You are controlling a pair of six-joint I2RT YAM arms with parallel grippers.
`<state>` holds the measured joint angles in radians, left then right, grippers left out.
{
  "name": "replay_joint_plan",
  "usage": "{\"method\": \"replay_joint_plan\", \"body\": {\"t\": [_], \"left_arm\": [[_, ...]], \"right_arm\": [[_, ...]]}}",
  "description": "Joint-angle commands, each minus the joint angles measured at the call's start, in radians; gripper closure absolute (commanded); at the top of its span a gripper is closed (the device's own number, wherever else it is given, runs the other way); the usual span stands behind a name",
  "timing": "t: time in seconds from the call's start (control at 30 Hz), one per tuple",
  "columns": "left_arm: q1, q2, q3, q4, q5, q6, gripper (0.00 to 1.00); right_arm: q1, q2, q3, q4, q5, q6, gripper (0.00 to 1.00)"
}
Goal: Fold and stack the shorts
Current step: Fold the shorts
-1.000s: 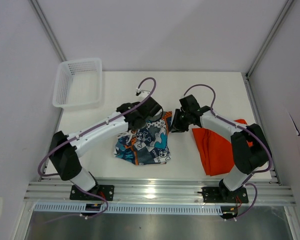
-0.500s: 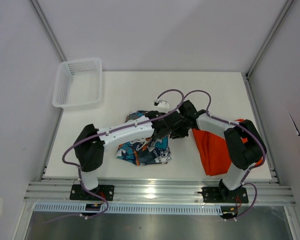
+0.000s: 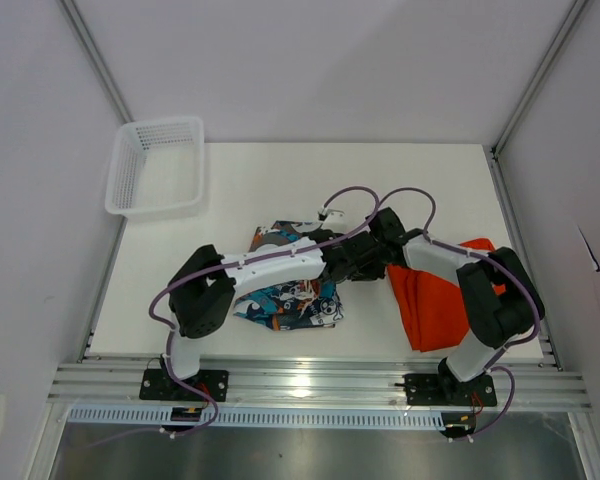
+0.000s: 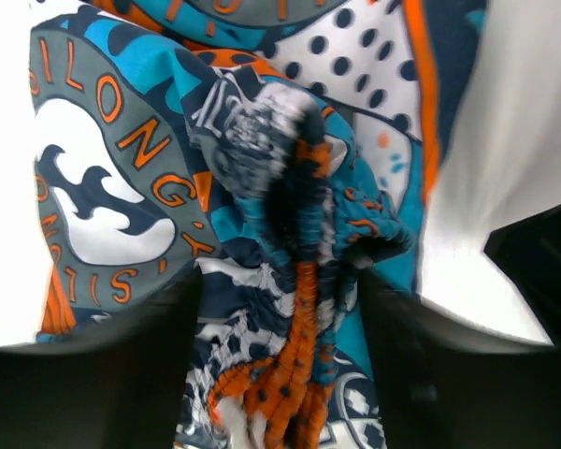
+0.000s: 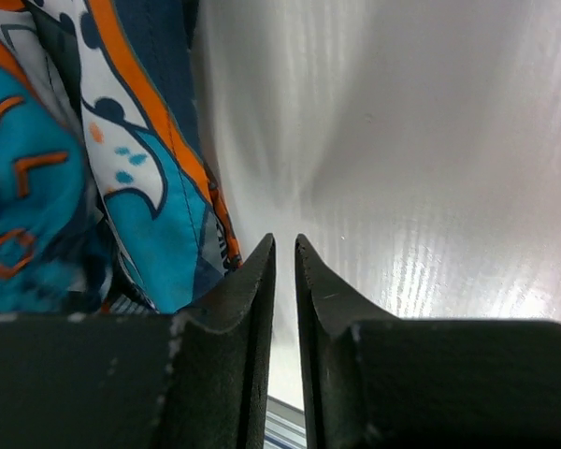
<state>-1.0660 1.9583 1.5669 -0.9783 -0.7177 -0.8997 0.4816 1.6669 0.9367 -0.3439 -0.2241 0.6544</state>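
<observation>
The patterned shorts lie bunched on the table, left of centre. My left gripper reaches across them to their right edge. In the left wrist view it stands open, and the gathered orange and blue waistband lies loose between its fingers. My right gripper sits close beside it. In the right wrist view its jaws are all but together, with nothing in the thin slit, and the patterned shorts are just to their left. The orange shorts lie flat at the right, partly under the right arm.
A white mesh basket stands at the table's far left corner. The two arms crowd together at the table's middle. White walls and metal posts close in the back and sides, and a metal rail runs along the near edge.
My left arm has swung right across the patterned shorts to their right edge, and its jaws have opened off the fabric. The right gripper has shifted slightly right and closed a little.
</observation>
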Motion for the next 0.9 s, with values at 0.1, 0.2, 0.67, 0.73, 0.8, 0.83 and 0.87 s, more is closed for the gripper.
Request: {"method": "replay_joint_plan", "body": {"t": [0.1, 0.2, 0.67, 0.73, 0.8, 0.83, 0.87], "left_arm": [[0.043, -0.022, 0.051, 0.079, 0.087, -0.012, 0.12], [0.046, -0.109, 0.013, 0.107, 0.112, 0.022, 0.08], [0.133, -0.644, -0.422, 0.410, 0.486, 0.177, 0.01], [0.135, -0.662, -0.488, 0.428, 0.497, 0.209, 0.01], [0.135, -0.661, -0.530, 0.446, 0.503, 0.232, 0.01], [0.136, -0.658, -0.554, 0.451, 0.498, 0.235, 0.01], [0.135, -0.654, -0.567, 0.473, 0.494, 0.239, 0.01]], "right_arm": [[-0.043, -0.120, -0.081, 0.056, 0.003, 0.024, 0.84], [-0.063, -0.171, -0.098, 0.043, 0.011, 0.016, 0.83], [-0.063, -0.297, -0.231, 0.331, -0.210, 0.145, 0.17], [-0.048, -0.300, -0.286, 0.460, -0.213, 0.201, 0.06], [-0.020, -0.308, -0.323, 0.572, -0.196, 0.298, 0.00], [-0.011, -0.311, -0.352, 0.603, -0.169, 0.327, 0.01], [0.003, -0.314, -0.360, 0.649, -0.153, 0.370, 0.01]]}}
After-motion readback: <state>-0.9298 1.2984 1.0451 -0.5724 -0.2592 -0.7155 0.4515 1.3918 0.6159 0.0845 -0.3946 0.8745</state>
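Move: The left hand is directly over the shorts' bunched flap, whose ridge lies about 3 cm below and 1 cm back; the shorts' near right corner is some 11 cm back and 2 cm to its right, 6 cm down. From the right hand the bunched flap is about 6 cm left, level ahead and 2 cm higher, and the folded red garment roughly 18 cm right, 5 cm back and 2 cm lower. Its half-open fingers spreading wide, the left hand comes free of the flap, rises about 12 cm while drawing back and leftward and rolling some 35 degrees left side down, then sinks part-way over the shorts. The right hand backs 3 cm rightward from the shorts' edge and lifts about 5 cm, then opens wide while swinging back left towards them, rolling left side up. ##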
